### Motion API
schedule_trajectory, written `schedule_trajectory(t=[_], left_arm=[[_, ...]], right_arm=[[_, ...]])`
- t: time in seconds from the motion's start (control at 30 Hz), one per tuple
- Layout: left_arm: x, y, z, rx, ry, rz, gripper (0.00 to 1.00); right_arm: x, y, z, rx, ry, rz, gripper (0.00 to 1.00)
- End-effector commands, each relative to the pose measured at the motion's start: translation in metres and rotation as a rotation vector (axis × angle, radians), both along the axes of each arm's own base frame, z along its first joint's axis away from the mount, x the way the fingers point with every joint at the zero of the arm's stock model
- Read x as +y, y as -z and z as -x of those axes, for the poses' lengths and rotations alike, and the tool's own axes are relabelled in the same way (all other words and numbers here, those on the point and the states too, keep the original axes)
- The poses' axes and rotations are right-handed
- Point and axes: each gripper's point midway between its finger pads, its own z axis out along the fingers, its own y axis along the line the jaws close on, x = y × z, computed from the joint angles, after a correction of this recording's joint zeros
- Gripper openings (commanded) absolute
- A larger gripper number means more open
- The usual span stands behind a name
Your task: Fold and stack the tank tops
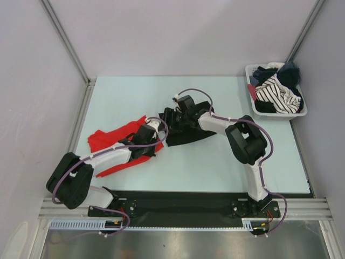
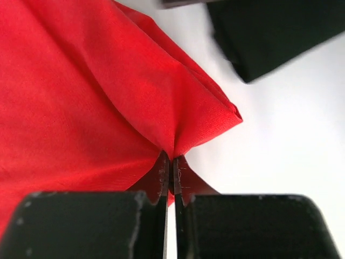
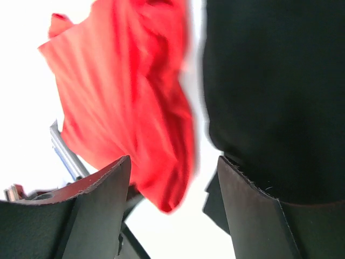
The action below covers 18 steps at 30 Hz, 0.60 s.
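Observation:
The red tank top [image 1: 110, 139] lies crumpled on the left half of the table, partly under my left arm. My left gripper [image 1: 153, 139] is shut on a fold at its right edge; in the left wrist view the jaws [image 2: 172, 164] pinch the red tank top [image 2: 81, 97] into a peak. The black tank top [image 1: 186, 136] lies just right of it, mid-table, and shows at top right [image 2: 269, 38]. My right gripper [image 1: 168, 118] hovers open over the gap between both garments, nothing between its fingers [image 3: 172, 172]; red tank top [image 3: 124, 97] on the left, black [image 3: 269, 81] on the right.
A white basket [image 1: 303, 110] with striped and dark clothes stands at the back right corner. Metal frame posts rise at the table's back corners. The two grippers are close together near mid-table.

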Motion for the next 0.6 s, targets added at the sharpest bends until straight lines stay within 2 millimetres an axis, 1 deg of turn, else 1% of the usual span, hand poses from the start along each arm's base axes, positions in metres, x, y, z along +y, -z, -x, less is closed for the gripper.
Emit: schedule_trajectory(t=[0.0, 0.03, 0.07, 0.17, 0.2, 0.27, 0.33, 0.37, 0.4, 0.43, 0.47, 0.5, 0.57], left_arm=[[-0.033, -0.017, 0.009, -0.02, 0.057, 0.174, 0.04], [-0.035, -0.017, 0.012, -0.018, 0.064, 0.184, 0.04], [-0.038, -0.016, 0.015, -0.017, 0.07, 0.191, 0.05], [-0.042, -0.011, 0.02, -0.009, 0.062, 0.186, 0.14], [-0.042, -0.01, 0.022, -0.003, 0.061, 0.187, 0.18], [-0.042, -0.01, 0.022, -0.003, 0.054, 0.193, 0.23], [-0.04, -0.01, 0.023, -0.001, 0.043, 0.19, 0.39], [-0.038, -0.016, 0.021, -0.023, 0.022, 0.193, 0.47], [-0.035, -0.017, 0.022, -0.025, 0.013, 0.185, 0.58], [-0.032, -0.022, 0.021, -0.039, 0.001, 0.185, 0.63], [-0.024, -0.026, 0.016, -0.067, -0.037, 0.161, 0.67], [-0.018, -0.036, 0.015, -0.085, -0.06, 0.153, 0.72], [-0.009, -0.049, 0.011, -0.112, -0.101, 0.139, 0.73]], right_arm=[[0.025, -0.023, 0.009, -0.038, -0.08, -0.05, 0.72], [0.028, -0.025, 0.01, -0.042, -0.086, -0.051, 0.72], [0.03, -0.022, 0.014, -0.036, -0.085, -0.03, 0.72], [0.028, -0.009, 0.017, -0.007, -0.069, 0.033, 0.72], [0.028, -0.001, 0.019, 0.016, -0.067, 0.047, 0.72], [0.025, 0.008, 0.021, 0.036, -0.06, 0.06, 0.72], [0.024, 0.017, 0.025, 0.05, -0.06, 0.079, 0.72], [0.024, 0.021, 0.026, 0.05, -0.059, 0.09, 0.72], [0.024, 0.023, 0.027, 0.054, -0.058, 0.097, 0.71], [0.023, 0.029, 0.029, 0.062, -0.058, 0.111, 0.71], [0.023, 0.031, 0.028, 0.056, -0.053, 0.121, 0.71], [0.023, 0.032, 0.028, 0.052, -0.053, 0.128, 0.71], [0.026, 0.037, 0.032, 0.031, -0.065, 0.16, 0.7]])
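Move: The left gripper, pinching the red tank top's near edge, has its set-down spot on bare table some 2 cm back, 3 cm right and 2 cm lower. The red top's right end lies about 5 cm ahead, 3 cm right of it; the black tank top's middle about 13 cm ahead, 16 cm right. From the open right gripper, that red end is roughly 4 cm back, 2 cm left and 6 cm below; the black top's middle is 4 cm ahead, 11 cm right. Draw the left gripper about 4 cm back and to the right, dragging the pinched red edge along low over the table; then open the fingers wide, let go and lift some 2 cm. Meanwhile carry the still-open right gripper back and left, rising about 1 cm first, then dipping over 4 cm towards the red top's right end beside the black top. ##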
